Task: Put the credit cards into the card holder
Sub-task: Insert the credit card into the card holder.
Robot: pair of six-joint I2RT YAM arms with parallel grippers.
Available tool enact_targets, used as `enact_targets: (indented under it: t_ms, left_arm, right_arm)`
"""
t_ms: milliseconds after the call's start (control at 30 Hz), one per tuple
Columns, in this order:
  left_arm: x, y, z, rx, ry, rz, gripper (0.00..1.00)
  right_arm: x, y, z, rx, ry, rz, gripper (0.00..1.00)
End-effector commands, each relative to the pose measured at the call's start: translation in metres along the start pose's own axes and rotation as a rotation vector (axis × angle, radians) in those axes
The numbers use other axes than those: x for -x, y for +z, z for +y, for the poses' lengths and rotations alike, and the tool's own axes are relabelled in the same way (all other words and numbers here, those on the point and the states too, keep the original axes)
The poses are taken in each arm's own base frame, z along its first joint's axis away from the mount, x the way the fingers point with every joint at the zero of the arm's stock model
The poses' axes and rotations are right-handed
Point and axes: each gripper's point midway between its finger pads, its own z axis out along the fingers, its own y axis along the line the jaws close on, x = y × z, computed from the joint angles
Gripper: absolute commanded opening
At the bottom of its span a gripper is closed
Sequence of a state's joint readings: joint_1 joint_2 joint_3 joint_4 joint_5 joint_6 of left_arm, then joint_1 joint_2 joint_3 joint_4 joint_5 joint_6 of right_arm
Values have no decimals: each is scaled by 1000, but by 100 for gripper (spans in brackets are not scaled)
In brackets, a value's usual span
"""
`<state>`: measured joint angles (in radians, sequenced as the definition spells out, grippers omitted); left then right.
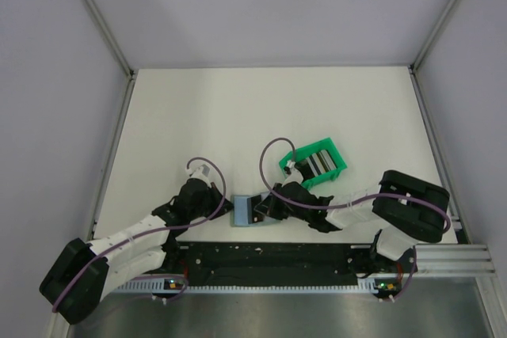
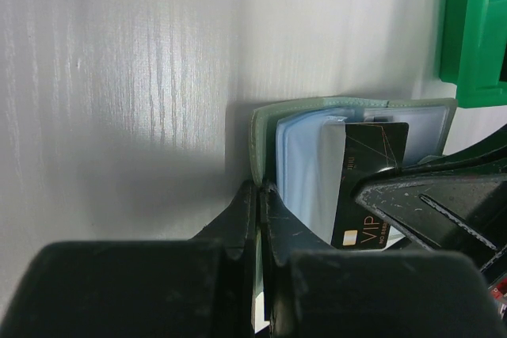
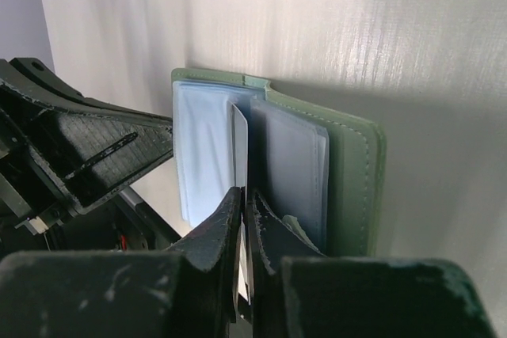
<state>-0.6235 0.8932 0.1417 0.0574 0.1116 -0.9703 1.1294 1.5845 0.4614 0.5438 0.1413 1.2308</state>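
The card holder (image 1: 244, 211) lies open near the table's front edge, grey-green outside with light blue sleeves (image 2: 305, 164). My left gripper (image 2: 265, 189) is shut on the edge of its green cover (image 2: 261, 136). My right gripper (image 3: 245, 194) is shut on a black credit card (image 2: 368, 168) marked VIP. In the right wrist view the card (image 3: 240, 140) shows edge-on, its far end in among the sleeves of the card holder (image 3: 356, 180). In the top view the two grippers face each other across the holder, left gripper (image 1: 224, 207) and right gripper (image 1: 269, 207). More credit cards (image 1: 315, 165) stand in the green bin.
A bright green open plastic bin (image 1: 295, 162) sits just behind the right gripper and shows at the upper right of the left wrist view, bin (image 2: 475, 29). White walls and metal frame posts (image 1: 119, 53) enclose the table. The arms' bases and a black rail (image 1: 269, 259) run along the near edge.
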Motion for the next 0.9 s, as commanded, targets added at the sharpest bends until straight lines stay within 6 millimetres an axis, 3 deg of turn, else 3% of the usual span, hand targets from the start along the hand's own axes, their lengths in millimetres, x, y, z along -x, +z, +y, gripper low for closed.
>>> enact_targets:
  t_ms: [0,267,533,867]
  left_arm:
    - [1,1,0,-1,10,-5,0]
    - [2,1,-1,-1,15,-7,0]
    - [3,2,-4,-10,16,-4,0]
    - [2,3,-2,-2,23,-4,0]
  right_arm:
    - [-15,-1,-10,-42,-56,75,5]
    - [8,-12,-14,-142,-167,18,31]
    - [11,-3,-4,-202,-289,64,32]
    - [13,-5,-21,-349,-355,67,39]
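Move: Just left of the right fingers lies the card holder's left half: its middle is some 6 cm left, 1 cm ahead and 2 cm below. The black card they still pinch reaches towards it, its middle about 3 cm left and 1 cm ahead. The green tray is roughly 13 cm ahead and 14 cm right. From the left hand, clamped on the holder's edge, that half's middle lies about 4 cm right and 1 cm back. Letting go of the black card, the right fingers open to about a third and stay close around its free edge. The hand eases about 1 cm right, then about 1 cm forward, while the wrist tips some 20 degrees so the fingers point more steeply down. The left hand stays put and keeps its pinch on the holder's left edge. ##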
